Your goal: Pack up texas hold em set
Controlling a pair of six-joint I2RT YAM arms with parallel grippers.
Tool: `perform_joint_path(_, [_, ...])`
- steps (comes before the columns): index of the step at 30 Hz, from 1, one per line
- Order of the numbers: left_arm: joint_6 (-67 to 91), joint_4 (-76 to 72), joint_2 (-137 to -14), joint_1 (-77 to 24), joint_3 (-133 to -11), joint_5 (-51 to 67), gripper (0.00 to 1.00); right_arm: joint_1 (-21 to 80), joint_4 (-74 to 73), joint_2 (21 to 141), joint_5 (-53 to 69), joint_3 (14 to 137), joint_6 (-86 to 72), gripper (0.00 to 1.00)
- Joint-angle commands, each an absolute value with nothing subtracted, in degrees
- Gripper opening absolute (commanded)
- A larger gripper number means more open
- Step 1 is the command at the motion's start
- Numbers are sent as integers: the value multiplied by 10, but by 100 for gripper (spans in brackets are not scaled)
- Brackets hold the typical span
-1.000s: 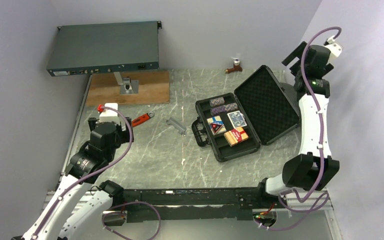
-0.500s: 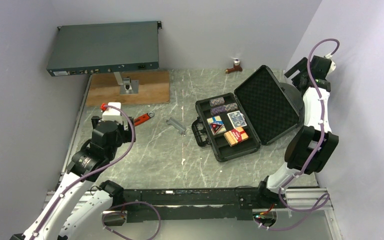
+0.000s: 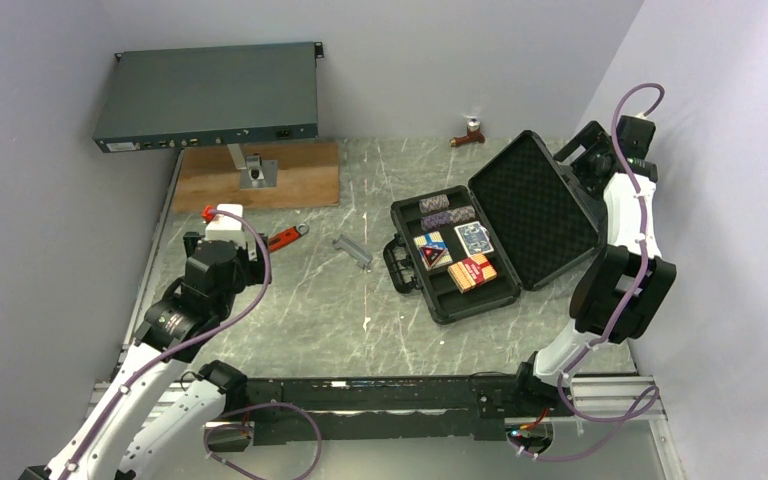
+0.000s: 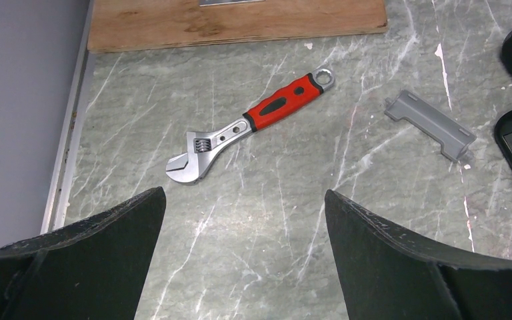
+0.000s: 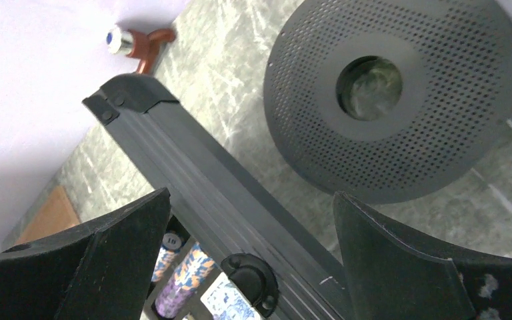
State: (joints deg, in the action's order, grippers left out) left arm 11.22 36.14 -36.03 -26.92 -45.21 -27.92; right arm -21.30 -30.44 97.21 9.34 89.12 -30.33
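The black case (image 3: pixel 457 292) lies open at centre right, its foam-lined lid (image 3: pixel 535 208) tilted back. In its slots are grey chip stacks (image 3: pixel 447 210), a blue card box (image 3: pixel 473 238), a blue-yellow box with a red triangle (image 3: pixel 432 250) and a red-orange box (image 3: pixel 472 271). My right gripper (image 3: pixel 588 160) hangs open above the lid's back edge. In the right wrist view the lid's ribbed outer shell (image 5: pixel 193 153) runs between the spread fingers (image 5: pixel 251 193) without touching them, and the chips (image 5: pixel 180 273) show below. My left gripper (image 4: pixel 245 193) is open and holds nothing, over bare table at the left.
A red-handled wrench (image 4: pixel 253 123) and a grey bracket (image 4: pixel 430 125) lie ahead of the left gripper. A dark perforated spool (image 5: pixel 440 100) sits behind the lid near the right wall. A brown-handled tool (image 3: pixel 468 133), a wooden board (image 3: pixel 256 175) and a rack unit (image 3: pixel 208 95) stand at the back.
My right arm has folded and its wrist has dropped down and slightly left toward the lid's back edge. The left arm has barely shifted. Both grippers stay open.
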Motion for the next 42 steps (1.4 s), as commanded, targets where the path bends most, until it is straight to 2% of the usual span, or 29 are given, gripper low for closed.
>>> perform_joint_path(1, [108, 348, -352, -268, -457, -289, 96, -216, -305, 966, 146, 893, -314, 94])
perform_joint_path(8, [108, 350, -353, -268, -459, -290, 96, -214, -324, 972, 203, 895, -306, 94])
perform_joint_path(20, [109, 351, -349, -268, -459, -291, 96, -187, -304, 908, 289, 868, -323, 93])
perform_joint_path(42, [110, 350, -336, -268, -457, -291, 96, -67, -343, 907, 230, 881, -291, 93])
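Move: Just right of the open case's free lid rim, the right hand has the lid's middle about 9 cm back, 9 cm to its left and 4 cm below. The perforated disc lies some 5 cm back, 6 cm right and 10 cm down; the packed case bottom is roughly 19 cm back, 26 cm left and 10 cm down. From the left hand the lid is about 12 cm ahead, 66 cm right and 4 cm down. Sweeping some 15 cm left from the outer side of the leaned-back lid, the right hand brings its open fingers against the lid's outside near the rim and pushes the lid up towards the case. It goes level at first, then climbs about 4 cm as it carries on left, turning some 25 degrees counter-clockwise; the fingers stay wide open. ##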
